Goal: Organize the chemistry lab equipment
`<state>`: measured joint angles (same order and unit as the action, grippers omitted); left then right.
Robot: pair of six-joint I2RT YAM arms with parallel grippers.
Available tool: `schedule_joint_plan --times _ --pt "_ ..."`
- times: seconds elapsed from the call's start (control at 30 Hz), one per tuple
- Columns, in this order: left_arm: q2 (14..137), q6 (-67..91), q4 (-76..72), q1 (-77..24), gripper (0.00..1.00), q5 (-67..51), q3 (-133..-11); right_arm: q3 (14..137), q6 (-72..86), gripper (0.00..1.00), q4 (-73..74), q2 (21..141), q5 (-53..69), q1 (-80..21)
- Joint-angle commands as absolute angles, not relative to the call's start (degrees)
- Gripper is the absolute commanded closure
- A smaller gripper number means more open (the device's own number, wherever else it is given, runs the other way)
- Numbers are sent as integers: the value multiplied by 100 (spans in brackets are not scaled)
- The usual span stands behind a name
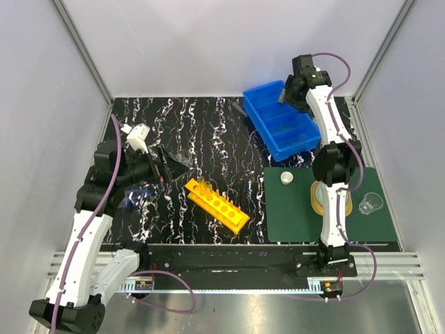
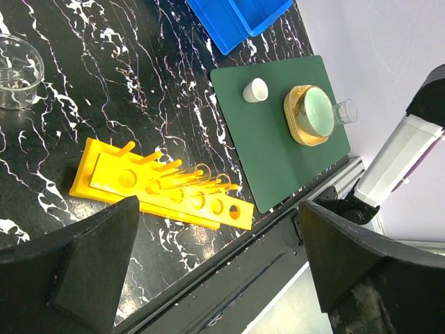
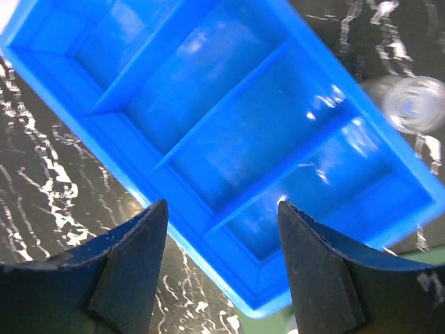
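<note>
The yellow rack point(image 1: 217, 204) lies on the marbled table with clear glass tubes point(image 2: 203, 174) in its holes. My left gripper point(image 1: 167, 165) hangs open and empty to the left of the rack point(image 2: 160, 188). A clear beaker point(image 2: 15, 69) stands close by. The blue divided bin point(image 1: 281, 125) sits at the back right. Above it my right gripper point(image 1: 284, 94) stands open and holds nothing, its fingers point(image 3: 132, 264) over the bin. A glass piece point(image 3: 410, 104) lies just outside the bin. A small white round piece point(image 1: 286, 178) and another beaker point(image 1: 370, 203) rest on the green mat.
The dark green mat point(image 1: 285, 216) covers the front right of the table. A pale green dome on a tan disc point(image 2: 311, 115) stands on it, partly hidden behind my right arm point(image 1: 334, 174) in the top view. Grey walls enclose the table on three sides.
</note>
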<state>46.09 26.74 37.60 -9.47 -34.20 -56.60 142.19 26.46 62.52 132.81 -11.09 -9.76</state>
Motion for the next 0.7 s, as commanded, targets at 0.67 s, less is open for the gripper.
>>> schedule_joint_plan --times 0.67 --pt "4693 2479 3507 -923 1 -3305 -5625 15434 2636 30 4580 14721 1020 -2057"
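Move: The clear tube lying on the table beside the blue tray's left rim is some 21 cm to the left of the right hand, about 11 cm farther out and 17 cm below. The blue tray's middle is only about 4 cm left and 2 cm ahead of that hand, 16 cm down; the small glass stands 14 cm to its right and 6 cm ahead. From the left hand the tube lies about 46 cm ahead, 21 cm right and 27 cm below. Towards the clear tube, the right hand sweeps left about 19 cm, from above the blue tray across its left rim to over the bare table, sinking a little, mostly at the end. Meanwhile the wrist turns counter-clockwise some 25 degrees and rolls its left side up, swinging the fingers to the left; they stay part open and touch nothing. ##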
